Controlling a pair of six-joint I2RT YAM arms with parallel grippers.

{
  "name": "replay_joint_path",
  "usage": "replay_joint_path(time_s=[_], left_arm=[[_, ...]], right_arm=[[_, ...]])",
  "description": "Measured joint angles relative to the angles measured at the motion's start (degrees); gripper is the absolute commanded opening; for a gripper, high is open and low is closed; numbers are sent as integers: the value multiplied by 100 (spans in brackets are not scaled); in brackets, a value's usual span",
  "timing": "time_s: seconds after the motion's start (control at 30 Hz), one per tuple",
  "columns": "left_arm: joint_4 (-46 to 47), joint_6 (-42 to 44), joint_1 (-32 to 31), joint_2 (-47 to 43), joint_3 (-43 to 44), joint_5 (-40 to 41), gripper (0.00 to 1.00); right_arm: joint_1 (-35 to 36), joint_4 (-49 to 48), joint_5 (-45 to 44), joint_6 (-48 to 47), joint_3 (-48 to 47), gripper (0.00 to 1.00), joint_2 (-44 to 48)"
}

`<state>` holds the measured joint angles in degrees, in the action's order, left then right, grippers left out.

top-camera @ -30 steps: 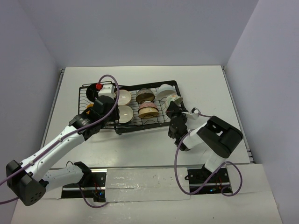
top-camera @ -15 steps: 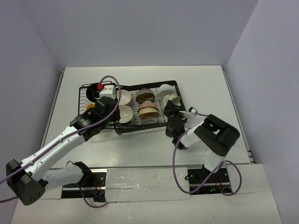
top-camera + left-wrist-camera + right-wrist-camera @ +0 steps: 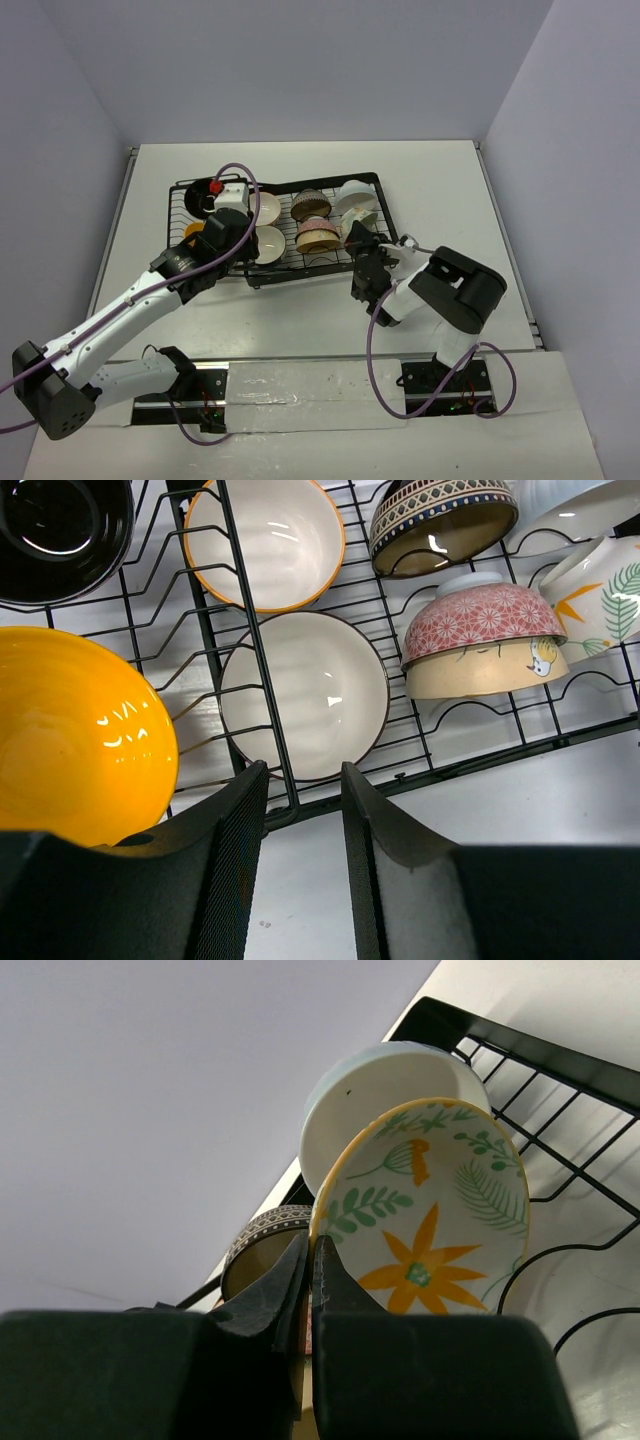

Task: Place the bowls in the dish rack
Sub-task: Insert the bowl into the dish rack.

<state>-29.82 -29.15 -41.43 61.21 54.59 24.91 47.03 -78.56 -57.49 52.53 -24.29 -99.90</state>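
Observation:
The black wire dish rack [image 3: 330, 185] holds several bowls. My left gripper [image 3: 303, 775] hovers open over the rack's near edge with nothing between its fingers; in the overhead view it [image 3: 232, 215] hangs above the rack's left part. Under it lie an orange-yellow bowl [image 3: 80, 735], a black bowl [image 3: 55, 530] and two white bowls [image 3: 305, 695]. My right gripper [image 3: 310, 1245] is shut on the rim of a flower-painted bowl [image 3: 430, 1220], held on edge at the rack's right end [image 3: 362, 225]. Behind it stands a white bowl [image 3: 385, 1090].
A brown patterned bowl [image 3: 311, 203] and a pink bowl stacked on a cream one [image 3: 318, 235] stand in the rack's middle. The rack's rim wire [image 3: 530, 1050] runs close beside the held bowl. Walls close the table on three sides.
My right arm has swung left and inward, carrying the flower-painted bowl a little nearer the pink bowl. The left arm has barely shifted.

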Motion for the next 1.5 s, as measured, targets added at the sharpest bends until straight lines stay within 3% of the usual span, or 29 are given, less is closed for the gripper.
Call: replay_joint_path(time_s=[0.17,0.23,0.63,1.27,1.43,1.5], left_arm=[[0,0,-15,-66,-2,2,41],[0,0,-24,-81,-2,7,41],[-2,0,-39,-146,-2,52,41],[-4,2,-94,-179,-4,157,41],[-7,2,-98,-227,-4,227,42],[-11,2,-98,-273,-4,264,43]], right_arm=[[46,-181,-31,63,199,0,22],[57,-225,-35,81,273,13,57],[114,-79,-48,70,501,59,120],[122,-188,-7,-4,503,62,168],[122,136,400,-761,654,63,664],[131,195,678,-1215,715,72,1095]])
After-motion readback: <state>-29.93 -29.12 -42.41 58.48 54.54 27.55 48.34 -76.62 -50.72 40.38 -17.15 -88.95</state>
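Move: The flowered bowl is already in the rack, pinched by the right gripper at its left rim; its middle lies about 3 cm ahead of the fingers, 3 cm to the right and 3 cm lower. The light-blue bowl stands some 10 cm ahead and 2 cm right of that hand, the red patterned bowl roughly 8 cm left and 2 cm ahead. From the left gripper the flowered bowl is around 24 cm right, 8 cm ahead and 10 cm lower. Ease the right gripper back with the flowered bowl's rim still pinched, then open the fingers to rather more than half while sinking about 1.5 cm, letting go of the rim. Pause with them open, then lift slightly and draw farther back towards the base, about 2.5 cm in all, rolling the wrist some 10 degrees left side down. ##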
